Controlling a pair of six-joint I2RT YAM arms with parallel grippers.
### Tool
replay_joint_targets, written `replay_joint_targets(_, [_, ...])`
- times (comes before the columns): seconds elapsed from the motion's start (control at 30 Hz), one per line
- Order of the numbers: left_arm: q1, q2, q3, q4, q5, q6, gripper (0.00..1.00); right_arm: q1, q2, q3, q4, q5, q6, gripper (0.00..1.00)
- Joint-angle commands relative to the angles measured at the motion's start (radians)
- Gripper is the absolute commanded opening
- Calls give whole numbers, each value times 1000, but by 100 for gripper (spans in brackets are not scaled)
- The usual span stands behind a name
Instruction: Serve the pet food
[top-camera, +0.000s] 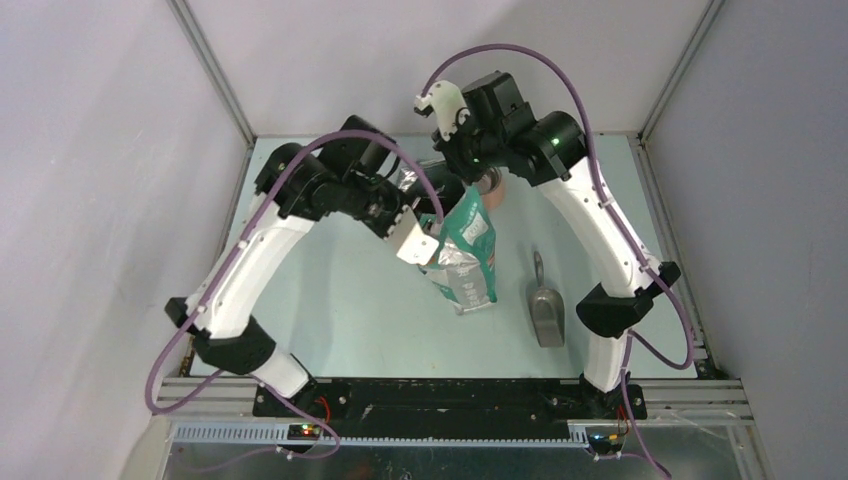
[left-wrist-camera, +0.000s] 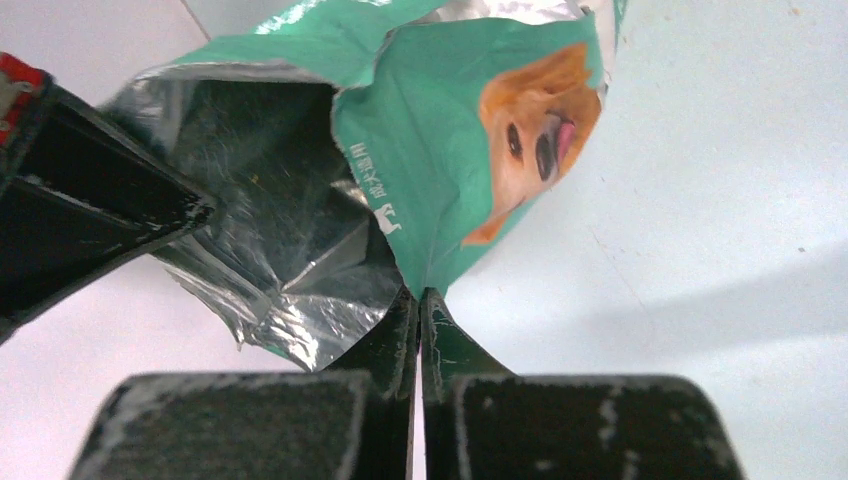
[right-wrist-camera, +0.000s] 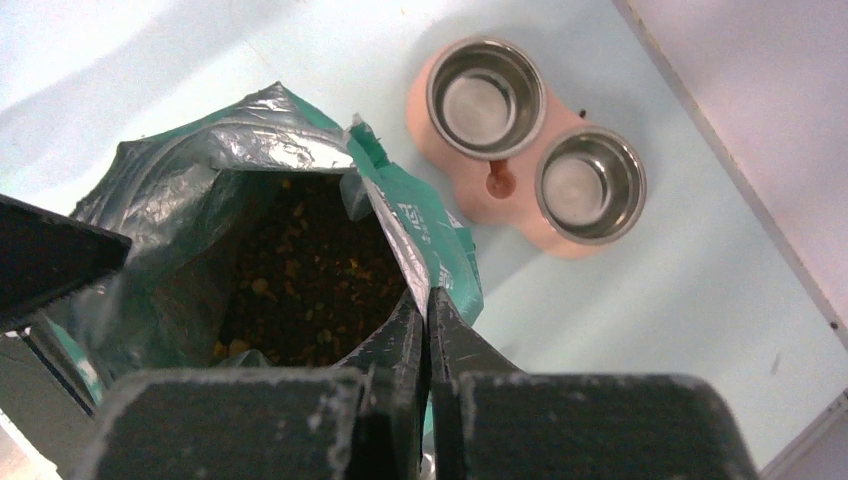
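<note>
The pet food (right-wrist-camera: 300, 280) shows as brown kibble deep inside the open teal foil bag (right-wrist-camera: 420, 230), seen in the right wrist view. The bag (top-camera: 468, 250) stands tilted at the table's middle. My right gripper (right-wrist-camera: 428, 297) is shut on the bag's mouth rim, the foil pinched between its fingertips. My left gripper (left-wrist-camera: 420, 297) is shut on the bag's (left-wrist-camera: 450, 150) teal edge below the printed dog. From above, the left gripper (top-camera: 424, 246) sits at the bag's left side and the right gripper (top-camera: 455, 182) at its top.
A pink feeder with two steel bowls (right-wrist-camera: 530, 150) lies beyond the bag, mostly hidden under the right arm in the top view (top-camera: 492, 186). A grey metal scoop (top-camera: 545, 305) lies right of the bag. Walls close in the table's left, right and far edges.
</note>
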Motion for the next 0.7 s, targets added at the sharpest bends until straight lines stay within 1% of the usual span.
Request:
replay_joint_targets(0.0, [-2,-157,-70,-88,-130,42,0,54,-26,85,207,28,-30,0])
replay_joint_targets(0.03, [2,-169,-78,-88,-158,43,0,68,-18,85,221,39,-31,0])
replay_joint_targets(0.13, [35,-204,-77,-87,-176,50,0,94,6,101,301,63,-26,0])
replay_joint_targets(0.3, [139,-224,-26,-88,-148,41,0,108,53,137,429,92,8,0])
replay_joint_targets(0.4, [152,-241,-29,-82,-130,10,0,119,64,152,473,89,1,0])
replay_joint_targets(0.43, [152,-254,-35,-74,-98,-3,0,123,65,150,487,84,-3,0])
replay_joint_targets(0.47, [153,-264,-43,-50,-75,-24,7,123,65,148,490,79,-10,0])
replay_joint_targets(0.5, [152,-287,-72,-36,-29,-23,17,123,65,147,492,70,-11,0])
replay_joint_targets(0.53, [146,-303,-107,-30,10,3,37,121,62,145,490,65,-11,0])
replay_joint_targets(0.57, [138,-338,-162,-3,15,16,45,119,60,142,487,61,-10,0])
replay_joint_targets(0.6, [120,-355,-198,14,14,37,55,116,52,138,487,45,-6,0])
replay_joint_targets(0.63, [111,-384,-267,39,12,52,59,115,47,129,485,35,-3,0])
replay_joint_targets(0.67, [95,-394,-295,48,11,78,64,113,39,125,484,26,1,0])
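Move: The pet food bag stands open between the hands, each already pinching its rim. The bag's middle lies about 9 cm to the right of the left hand, level fore and aft and 18 cm below; from the right hand it is some 8 cm back, 2 cm right and 19 cm below. The pet bowls stand about 12 cm ahead of the right hand and 34 cm below, almost straight in front; the scoop lies some 14 cm back and 19 cm right of that hand, on the table. With the rim pinched in its shut fingers, the left hand draws the bag's near-left corner about 10 cm left and some 5 cm up, turning slightly counter-clockwise, then opens its fingers, lets the corner go and starts backing away and down. The right hand keeps its pinch throughout and carries its side of the rim about 7 cm left too. ##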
